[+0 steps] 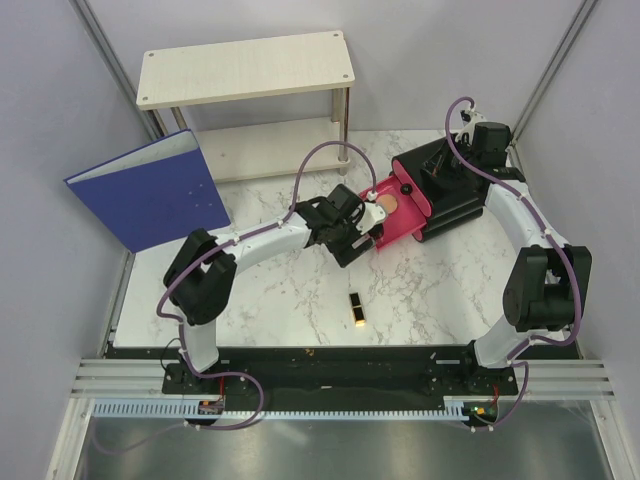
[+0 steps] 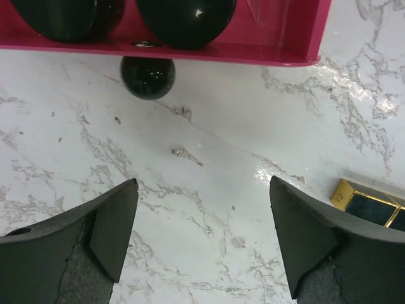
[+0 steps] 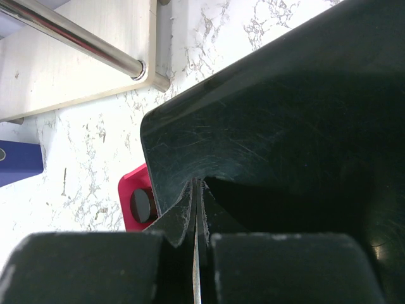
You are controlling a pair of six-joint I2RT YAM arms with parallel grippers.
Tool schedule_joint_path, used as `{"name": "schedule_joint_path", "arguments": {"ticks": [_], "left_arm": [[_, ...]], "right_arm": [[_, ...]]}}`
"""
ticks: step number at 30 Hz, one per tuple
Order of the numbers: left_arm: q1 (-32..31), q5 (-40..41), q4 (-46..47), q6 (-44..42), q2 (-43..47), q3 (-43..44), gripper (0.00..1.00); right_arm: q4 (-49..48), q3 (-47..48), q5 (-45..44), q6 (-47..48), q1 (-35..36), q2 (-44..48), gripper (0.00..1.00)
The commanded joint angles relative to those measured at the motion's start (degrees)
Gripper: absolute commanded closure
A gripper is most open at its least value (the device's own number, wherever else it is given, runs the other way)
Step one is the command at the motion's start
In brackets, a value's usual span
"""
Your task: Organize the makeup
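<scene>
The black-and-gold lipstick [image 1: 356, 310] lies on the marble table, apart from everything else; its gold end [image 2: 370, 206] shows at the lower right of the left wrist view. The black organizer [image 1: 450, 195] has a pink drawer [image 1: 400, 228] pulled out, with a peach puff [image 1: 385, 206] inside. Two round black jars [image 2: 63, 16] [image 2: 186, 19] sit in the drawer [image 2: 253, 54], above its black knob [image 2: 147, 77]. My left gripper [image 2: 202, 183] hovers open just in front of the drawer, nothing between its fingers [image 2: 114, 228]. My right gripper [image 3: 197, 190] is shut, tips against the organizer's top [image 3: 285, 126].
A pale wooden two-level shelf [image 1: 245, 68] stands at the back. A blue binder [image 1: 150, 190] leans at the back left. The organizer sits at the right rear under my right arm. A pink drawer front with a knob [image 3: 142, 204] shows beside the organizer.
</scene>
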State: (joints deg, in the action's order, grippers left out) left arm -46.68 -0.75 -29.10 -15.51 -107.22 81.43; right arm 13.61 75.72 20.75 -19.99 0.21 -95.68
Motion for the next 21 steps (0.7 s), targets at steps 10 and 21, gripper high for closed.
{"name": "schedule_joint_path", "arguments": {"ticks": [10, 21], "left_arm": [[0.27, -2.24, 7.92, -0.31, -6.94, 7.77, 0.12], [0.45, 3.03, 6.96, 2.67, -12.75, 14.28, 0.53]], "right_arm": [[26.30, -8.57, -5.37, 2.76, 0.23, -7.50, 1.00], [26.39, -8.93, -5.64, 2.94, 0.14, -7.24, 1.00]]}}
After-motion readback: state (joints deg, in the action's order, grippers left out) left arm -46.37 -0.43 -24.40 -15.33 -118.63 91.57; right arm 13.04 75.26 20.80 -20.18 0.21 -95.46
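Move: The open pink drawer's black front knob is about 6 cm ahead of the left hand, 5 cm to its right and 3 cm lower. One black jar sits behind the drawer front, some 6 cm ahead and 9 cm right; the peach puff roughly 12 ahead, 10 right. The gold-black compact lies about 12 cm back and 3 right. From the right hand, the knob is roughly 12 cm back, 17 left and 13 below. The left hand goes about 6 cm forward-right, sinking slightly late, to bracket the drawer knob, its fingers half closing. ##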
